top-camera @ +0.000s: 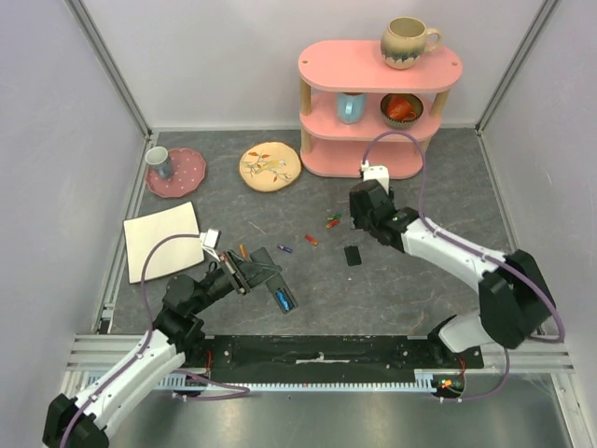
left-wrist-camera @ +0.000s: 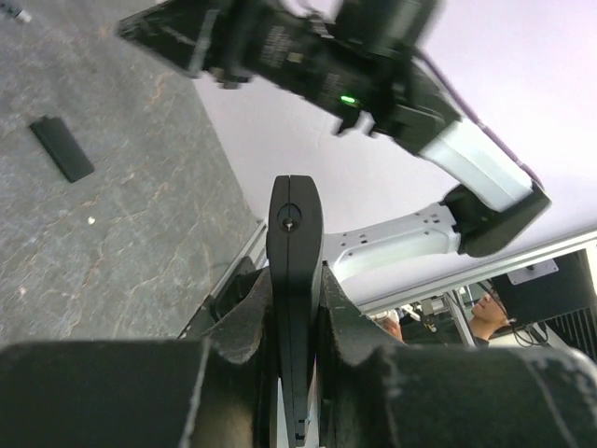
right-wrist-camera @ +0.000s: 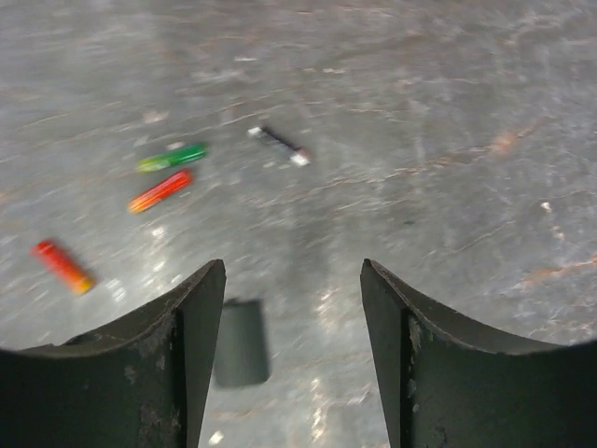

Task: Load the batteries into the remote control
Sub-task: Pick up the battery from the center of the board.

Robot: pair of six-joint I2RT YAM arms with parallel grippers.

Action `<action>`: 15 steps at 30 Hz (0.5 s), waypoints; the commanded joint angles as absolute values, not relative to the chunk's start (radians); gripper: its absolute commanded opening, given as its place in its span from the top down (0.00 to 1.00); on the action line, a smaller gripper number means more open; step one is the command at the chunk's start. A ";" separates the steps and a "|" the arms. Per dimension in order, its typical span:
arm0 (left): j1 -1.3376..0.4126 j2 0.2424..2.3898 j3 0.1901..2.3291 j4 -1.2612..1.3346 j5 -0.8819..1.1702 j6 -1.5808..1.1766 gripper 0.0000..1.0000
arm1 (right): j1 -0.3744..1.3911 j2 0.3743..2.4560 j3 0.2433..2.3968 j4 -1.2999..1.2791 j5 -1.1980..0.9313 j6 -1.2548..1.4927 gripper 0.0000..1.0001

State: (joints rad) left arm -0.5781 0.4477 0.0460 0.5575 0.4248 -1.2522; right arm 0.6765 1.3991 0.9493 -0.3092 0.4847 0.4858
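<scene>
In the left wrist view the long black remote control (left-wrist-camera: 294,252) stands edge-on between the pads of my left gripper (left-wrist-camera: 295,303), which is shut on it. From above, the remote control (top-camera: 269,278) lies slanted at the left gripper (top-camera: 235,273), with a blue battery (top-camera: 282,299) in its open bay. My right gripper (right-wrist-camera: 293,280) hangs open and empty above the mat. Below it lie a green battery (right-wrist-camera: 173,157), an orange one (right-wrist-camera: 160,190), a red one (right-wrist-camera: 62,265) and a dark one (right-wrist-camera: 278,145). A small black piece (right-wrist-camera: 241,341) rests by the left finger.
A pink shelf (top-camera: 378,65) holding mugs stands at the back right. A pink plate (top-camera: 187,177) with a cup, a patterned plate (top-camera: 269,166) and a white board (top-camera: 163,238) lie to the left. The right gripper (top-camera: 362,224) hovers near the small black piece (top-camera: 352,255).
</scene>
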 commanded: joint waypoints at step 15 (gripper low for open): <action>-0.572 0.382 0.020 0.457 0.446 -1.210 0.98 | 0.552 1.804 1.155 -0.155 0.480 0.394 0.33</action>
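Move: The silver-and-black battery that the right hand seems to be going for lies about 8 cm ahead of it, 1 cm to its left and some 12 cm below. On the same board, the green battery is some 7 cm left of it and 1 cm nearer, the red battery about 8 cm left and 3 cm nearer, and the black cover about 12 cm nearer and 2 cm left. From the left hand, the silver-and-black battery lies roughly 25 cm ahead, 20 cm right and 20 cm below. Down and forward, the right hand sinks about 7 cm and reaches some 6 cm out towards the silver-and-black battery, swinging right at first and then drifting partly back left. Its fingers stay open and tip slightly more downward, touching nothing yet. The left hand keeps its grip on the remote, easing up and back a little, then sinking about 3 cm. ##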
